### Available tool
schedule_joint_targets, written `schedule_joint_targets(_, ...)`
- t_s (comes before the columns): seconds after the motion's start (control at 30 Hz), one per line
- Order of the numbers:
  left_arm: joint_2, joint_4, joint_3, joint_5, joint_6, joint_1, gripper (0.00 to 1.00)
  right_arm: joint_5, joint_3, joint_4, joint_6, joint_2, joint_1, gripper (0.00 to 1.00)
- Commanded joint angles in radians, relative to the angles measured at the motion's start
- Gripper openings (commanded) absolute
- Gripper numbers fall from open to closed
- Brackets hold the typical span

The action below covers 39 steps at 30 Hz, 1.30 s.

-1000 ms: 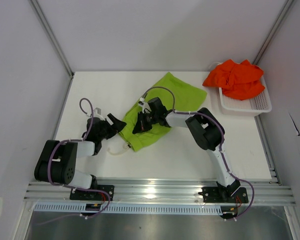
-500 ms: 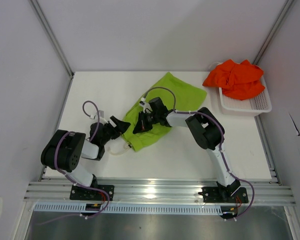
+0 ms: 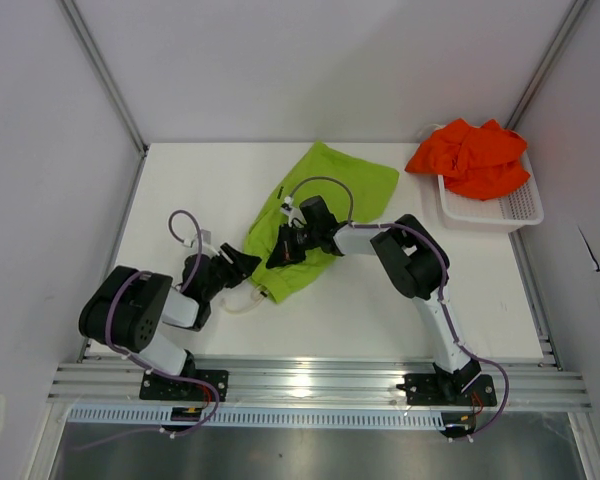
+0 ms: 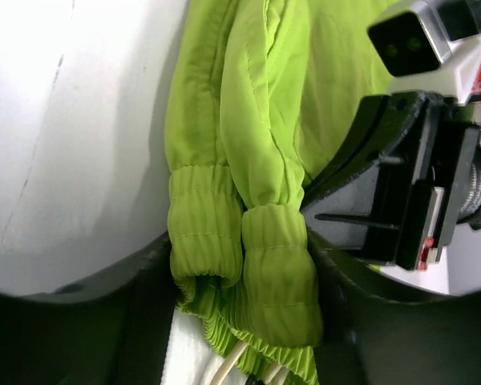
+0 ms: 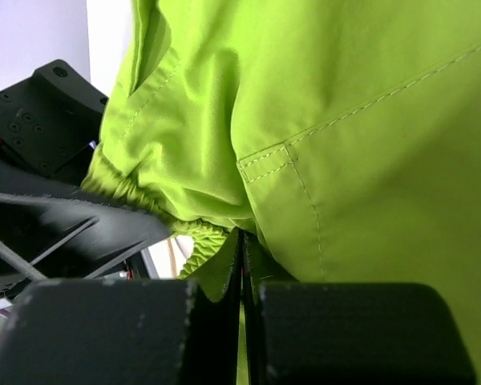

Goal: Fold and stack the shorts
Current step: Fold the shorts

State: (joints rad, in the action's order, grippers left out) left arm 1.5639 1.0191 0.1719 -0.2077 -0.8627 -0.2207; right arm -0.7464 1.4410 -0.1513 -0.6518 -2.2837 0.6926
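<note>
The lime green shorts (image 3: 325, 195) lie crumpled in the middle of the table, waistband toward the near left. My left gripper (image 3: 242, 267) sits at that waistband. In the left wrist view its jaws (image 4: 244, 313) are closing on the bunched ribbed waistband (image 4: 256, 265) from both sides. My right gripper (image 3: 283, 250) is shut on a thin fold of the same shorts (image 5: 345, 120), its jaws (image 5: 242, 265) pinched together. The orange-red shorts (image 3: 470, 155) lie heaped on the white basket (image 3: 505, 208) at the back right.
A pale drawstring (image 3: 238, 300) trails from the green waistband onto the table. The two grippers are close together, and the right one (image 4: 409, 184) fills the right side of the left wrist view. Grey walls enclose the table on three sides.
My left gripper has slid down and right onto the green waistband and its jaws have narrowed on it. The green shorts have shifted a little leftward. The right gripper stays shut.
</note>
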Motion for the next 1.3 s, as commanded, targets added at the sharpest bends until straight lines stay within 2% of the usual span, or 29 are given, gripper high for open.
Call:
schedule_joint_targets(0.0, -0.059, -0.221, 0.041, -0.001, 0.019, -0.022, 0.5, 0.116, -0.027, 0.07, 0.066, -0.034, 0.015, 0.0)
schedule_joint_targets(0.1, -0.12, -0.382, 0.127, 0.045, 0.039, -0.02, 0.33, 0.148, -0.048, 0.088, 0.095, -0.011, 0.021, 0.0)
schedule_joint_targets(0.2, -0.149, -0.491, 0.196, 0.064, 0.062, -0.014, 0.27, 0.159, -0.076, 0.088, 0.101, 0.018, 0.021, 0.0)
schedule_joint_targets(0.27, -0.145, -0.54, 0.262, 0.057, 0.074, -0.011, 0.23, 0.163, -0.086, 0.079, 0.103, 0.049, 0.022, 0.04)
schedule_joint_targets(0.3, -0.136, -0.604, 0.284, 0.053, 0.08, -0.011, 0.19, 0.173, -0.091, 0.081, 0.107, 0.065, 0.021, 0.09)
schedule_joint_targets(0.33, -0.113, -0.635, 0.3, 0.047, 0.094, -0.011, 0.17, 0.195, -0.097, 0.084, 0.119, 0.082, 0.021, 0.22)
schedule_joint_targets(0.4, -0.09, -0.688, 0.363, 0.03, 0.1, -0.011, 0.15, 0.209, -0.109, 0.087, 0.142, 0.145, 0.021, 0.29)
schedule_joint_targets(0.43, -0.073, -0.715, 0.377, 0.024, 0.103, -0.011, 0.14, 0.232, -0.125, 0.09, 0.153, 0.168, 0.021, 0.42)
schedule_joint_targets(0.5, -0.062, -0.744, 0.403, 0.013, 0.108, -0.009, 0.14, 0.255, -0.157, 0.079, 0.19, 0.246, 0.022, 0.54)
schedule_joint_targets(0.53, -0.051, -0.79, 0.426, 0.011, 0.122, -0.009, 0.14, 0.281, -0.174, 0.076, 0.204, 0.272, 0.027, 0.65)
schedule_joint_targets(0.6, -0.041, -0.858, 0.493, 0.017, 0.145, -0.008, 0.15, 0.308, -0.226, 0.07, 0.256, 0.343, 0.035, 0.76)
schedule_joint_targets(0.73, -0.008, -1.014, 0.607, 0.005, 0.212, -0.002, 0.16, 0.395, -0.283, 0.091, 0.36, 0.424, 0.074, 0.84)
schedule_joint_targets(0.83, 0.036, -1.132, 0.701, -0.053, 0.246, 0.001, 0.17, 0.554, -0.31, 0.099, 0.47, 0.469, 0.165, 0.89)
schedule_joint_targets(0.87, 0.062, -1.177, 0.737, -0.064, 0.255, 0.001, 0.17, 0.655, -0.315, 0.098, 0.501, 0.477, 0.224, 0.9)
schedule_joint_targets(0.93, 0.08, -1.209, 0.773, -0.081, 0.272, 0.001, 0.18, 0.744, -0.327, 0.073, 0.601, 0.487, 0.28, 0.92)
schedule_joint_targets(1.03, 0.094, -1.266, 0.81, -0.072, 0.294, 0.001, 0.18, 0.96, -0.344, 0.018, 0.698, 0.481, 0.382, 0.94)
schedule_joint_targets(1.17, 0.12, -1.317, 0.84, -0.079, 0.31, 0.001, 0.18, 1.106, -0.34, -0.037, 0.799, 0.458, 0.446, 0.99)
schedule_joint_targets(1.27, 0.133, -1.326, 0.851, -0.104, 0.307, 0.001, 0.18, 1.191, -0.323, -0.067, 0.834, 0.434, 0.487, 0.99)
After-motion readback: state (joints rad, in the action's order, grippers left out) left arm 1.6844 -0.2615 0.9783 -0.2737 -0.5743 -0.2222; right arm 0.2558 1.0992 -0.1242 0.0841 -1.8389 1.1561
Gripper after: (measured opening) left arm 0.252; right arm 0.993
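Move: The left hand's half-closed fingers already straddle the shorts' folded upper waistband, whose middle is about 1 cm ahead and 1 cm right of it at finger height. For the right hand, shut on the cloth, the near end of the waistband lies about 8 cm back, level sideways and 2 cm lower; the folded upper waistband is some 4 cm to its left and 1 cm ahead, and the drawstring about 9 cm back and 5 cm left, 2 cm lower. The left hand closes on the folded waistband, pinching both layers, and carries it about 5 cm forward, rising a centimetre or two and easing back slightly at the end while the fingers tip down by nearly 30 degrees. The right hand lets go of the cloth and opens wide, backing off to the right and upward first, then sweeping about 7 cm back and somewhat left again to hover over the waistband's near end, its wrist rolling some 60 degrees and its fingers pointing more steeply down. ##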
